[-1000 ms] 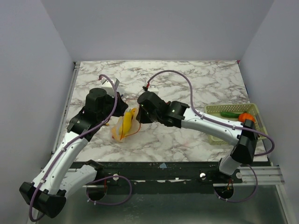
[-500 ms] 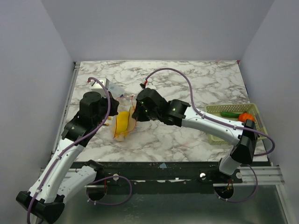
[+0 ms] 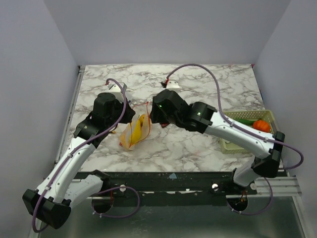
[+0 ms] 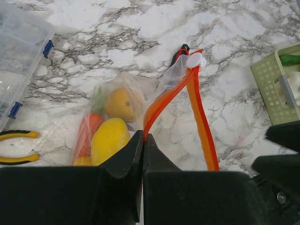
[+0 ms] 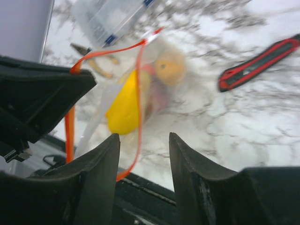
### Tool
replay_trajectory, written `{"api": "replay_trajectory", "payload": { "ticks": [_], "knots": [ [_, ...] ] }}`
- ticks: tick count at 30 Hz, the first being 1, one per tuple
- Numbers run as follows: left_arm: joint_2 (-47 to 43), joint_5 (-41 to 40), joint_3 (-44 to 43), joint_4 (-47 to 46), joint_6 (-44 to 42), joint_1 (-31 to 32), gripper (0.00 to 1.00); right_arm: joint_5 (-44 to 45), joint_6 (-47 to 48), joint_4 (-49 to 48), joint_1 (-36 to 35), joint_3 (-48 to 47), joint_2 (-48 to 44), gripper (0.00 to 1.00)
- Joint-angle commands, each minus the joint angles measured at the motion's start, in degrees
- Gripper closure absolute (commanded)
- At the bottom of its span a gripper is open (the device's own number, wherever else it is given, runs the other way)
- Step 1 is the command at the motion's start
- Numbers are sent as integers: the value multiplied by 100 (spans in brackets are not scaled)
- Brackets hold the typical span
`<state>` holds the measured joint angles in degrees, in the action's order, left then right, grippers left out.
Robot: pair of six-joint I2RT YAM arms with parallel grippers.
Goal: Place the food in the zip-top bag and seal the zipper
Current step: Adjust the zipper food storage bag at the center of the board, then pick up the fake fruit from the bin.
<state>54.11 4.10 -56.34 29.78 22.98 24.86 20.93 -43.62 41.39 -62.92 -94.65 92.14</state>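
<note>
The zip-top bag (image 4: 126,101) lies on the marble with food inside: a yellow fruit (image 4: 110,139), an orange one (image 4: 119,104) and a red one (image 4: 91,124). My left gripper (image 4: 143,137) is shut on the orange-red zipper (image 4: 161,101) at the bag's near corner and holds the strip lifted. A white slider tab (image 4: 194,60) sits at its far end. My right gripper (image 5: 143,138) is open just right of the bag (image 3: 132,133), with the zipper (image 5: 138,89) hanging in front of its left finger, untouched. More food, green (image 3: 242,121) and orange (image 3: 261,125), lies in the basket.
A pale green basket (image 3: 233,145) stands at the table's right edge. A red-and-black stick (image 5: 260,63) lies beyond the bag. A clear box with blue clips (image 4: 18,47) and yellow-handled pliers (image 4: 14,146) lie on the left side.
My right gripper has opened and pulled back to the right, away from the bag. The left arm swung left and returned, still gripping the zipper, which now stands more upright.
</note>
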Motion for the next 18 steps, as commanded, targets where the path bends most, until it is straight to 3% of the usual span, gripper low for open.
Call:
{"api": "replay_trajectory", "payload": {
  "ticks": [1, 10, 18],
  "knots": [
    [-32, 275, -79, -58, -39, -33, 100, 1641, -231, 1036, 277, 206, -969, 48],
    [22, 377, -70, -76, -23, -31, 100, 1925, -401, 639, 2738, 2731, -3367, 27],
    [44, 444, -62, -86, -4, -34, 100, 1579, -319, 687, 4883, 3722, -3094, 22]
  ]
}}
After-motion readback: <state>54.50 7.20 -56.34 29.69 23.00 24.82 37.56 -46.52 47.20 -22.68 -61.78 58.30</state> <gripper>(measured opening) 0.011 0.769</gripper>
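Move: The white garlic in the green basket is some 45 cm to the right hand's right, about 2 cm back and 20 cm below it. The green cucumber sits about 4 cm right of the garlic and 6 cm farther out; the utility knife lies 9 cm right of the hand and 5 cm ahead, 22 cm down. From the left hand, the garlic is about 55 cm right, level with it, and 18 cm below. The right hand sweeps some 35 cm right from the bag to the basket, opening wide and turning 50 degrees clockwise. ##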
